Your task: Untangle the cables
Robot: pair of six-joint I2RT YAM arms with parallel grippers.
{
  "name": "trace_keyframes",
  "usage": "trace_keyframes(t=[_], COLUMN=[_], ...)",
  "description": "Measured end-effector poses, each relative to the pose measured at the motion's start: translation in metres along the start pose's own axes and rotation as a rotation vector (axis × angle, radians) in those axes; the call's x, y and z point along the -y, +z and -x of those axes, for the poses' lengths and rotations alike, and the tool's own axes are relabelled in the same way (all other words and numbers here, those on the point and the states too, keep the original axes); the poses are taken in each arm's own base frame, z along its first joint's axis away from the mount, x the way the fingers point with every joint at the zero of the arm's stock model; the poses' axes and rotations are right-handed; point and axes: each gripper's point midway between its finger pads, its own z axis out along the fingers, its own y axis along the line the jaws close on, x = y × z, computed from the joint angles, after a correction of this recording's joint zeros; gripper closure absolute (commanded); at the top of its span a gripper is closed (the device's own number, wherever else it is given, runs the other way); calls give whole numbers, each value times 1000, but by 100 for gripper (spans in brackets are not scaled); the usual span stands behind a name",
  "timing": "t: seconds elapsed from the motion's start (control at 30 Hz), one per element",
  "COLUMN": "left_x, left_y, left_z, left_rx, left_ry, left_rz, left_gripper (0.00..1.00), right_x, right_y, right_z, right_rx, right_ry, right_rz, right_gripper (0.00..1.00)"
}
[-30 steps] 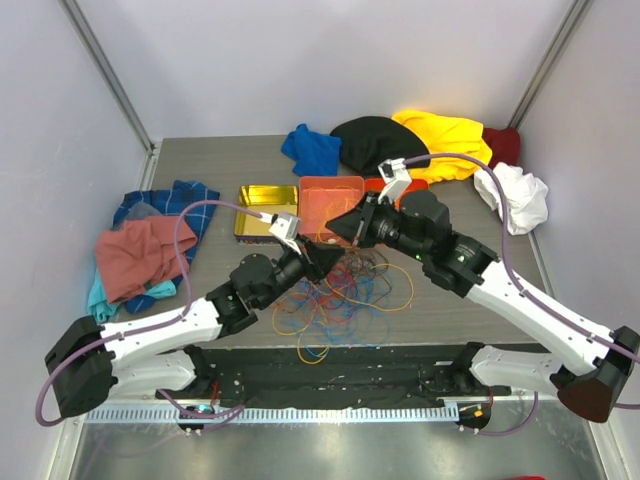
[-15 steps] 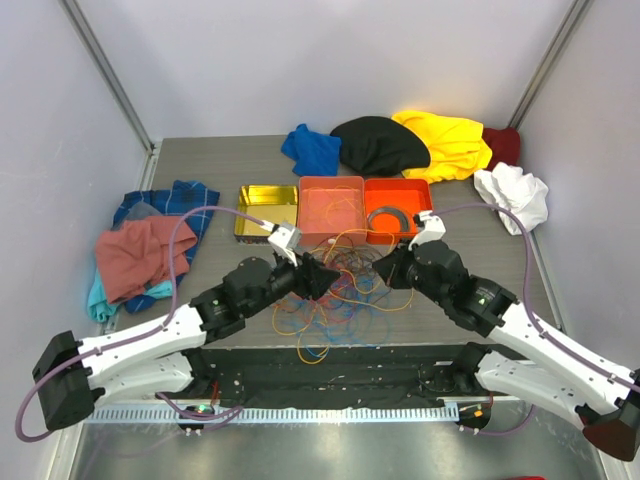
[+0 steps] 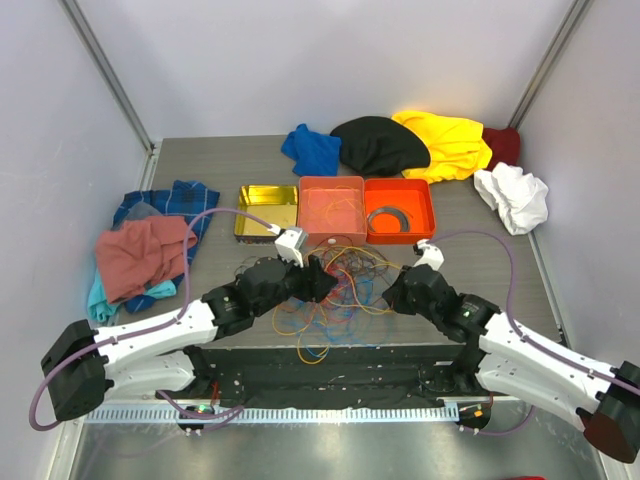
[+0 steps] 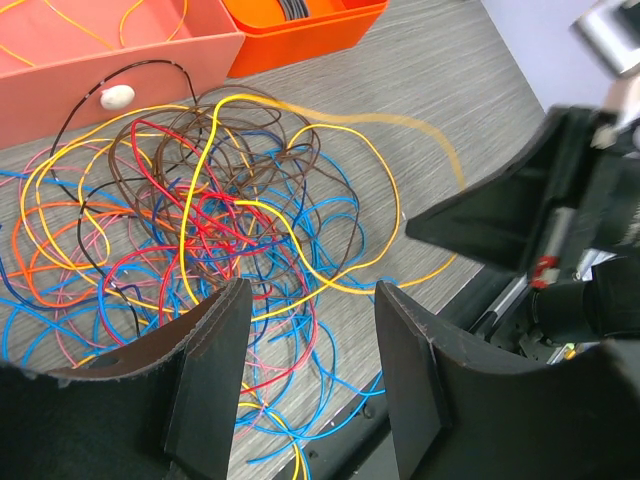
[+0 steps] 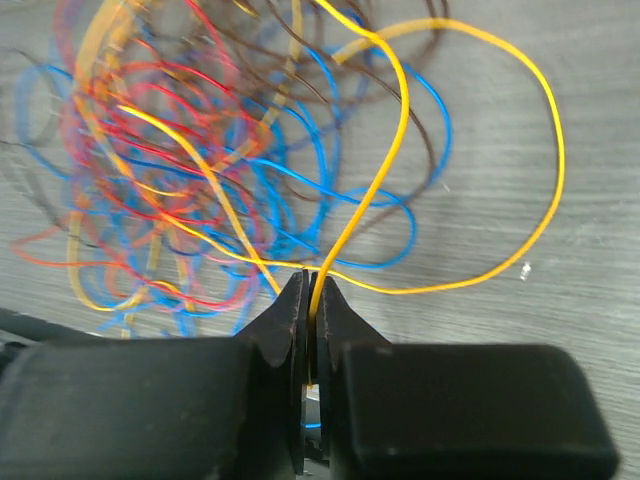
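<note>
The cables (image 3: 345, 285) lie in a loose tangle of blue, red, orange, yellow and brown loops on the table in front of the trays. My left gripper (image 3: 325, 283) hovers over the tangle's back part. In the left wrist view it (image 4: 310, 300) is open, with blue and red strands (image 4: 200, 220) on the table below the gap and nothing held. My right gripper (image 3: 388, 290) sits at the tangle's right edge. In the right wrist view it (image 5: 313, 285) is shut on a yellow-orange cable (image 5: 404, 120), which rises from the jaws and loops over the pile (image 5: 200, 170).
Behind the tangle stand a salmon tray (image 3: 330, 180), an orange tray (image 3: 400, 182) holding a grey coiled ring (image 3: 388, 217), and a gold tin (image 3: 268, 188). Clothes are heaped at the left (image 3: 150, 250), along the back (image 3: 400, 140) and at the right (image 3: 515, 195).
My left gripper has opened and come lower over the tangle. My right arm has drawn back from over the trays to the tangle's near right, still shut.
</note>
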Motion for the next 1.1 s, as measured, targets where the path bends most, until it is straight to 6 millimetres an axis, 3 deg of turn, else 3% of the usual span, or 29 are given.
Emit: trace_keyframes(t=[0.13,0.33,0.53,1.1], left_x=[0,-2,-12,-13], left_y=[0,0,-3,-4], left_z=[0,-4,-17,-18], left_rx=[1,0,-18,-14], left_ry=[-5,-24,-28,-48], left_rz=[1,3,24,24], left_gripper=[43,44,44,44], right_x=[11,10,10,-15], right_y=[11,27,37,48], right_z=[-16,-27,-33,-55], right_rx=[-47,-97,-131,-193], right_ry=[-13,-53,-106,-273], right_rz=[-37,-50,-58,2], right_gripper=[68,57,57,58])
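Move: My right hand holds the yellow cable at a bend near its free end, over the right edge of the tangle; the tangle's middle lies about 12 cm to its left, 2 cm farther out and 9 cm lower. From that hand the orange tray stands some 17 cm ahead and 4 cm right, the pink tray 17 cm ahead and 10 cm left. My left hand hovers roughly 16 cm above the tangle's middle, which is 2 cm to its left. I open my right fingers to nearly half and let the yellow cable go while sinking about 5.5 cm towards the table. Then, low and still open, I slide that hand some 4.5 cm left over the edge of the tangle, turning about 15 degrees counter-clockwise. My empty, open left hand settles down a couple of centimetres above the tangle. ##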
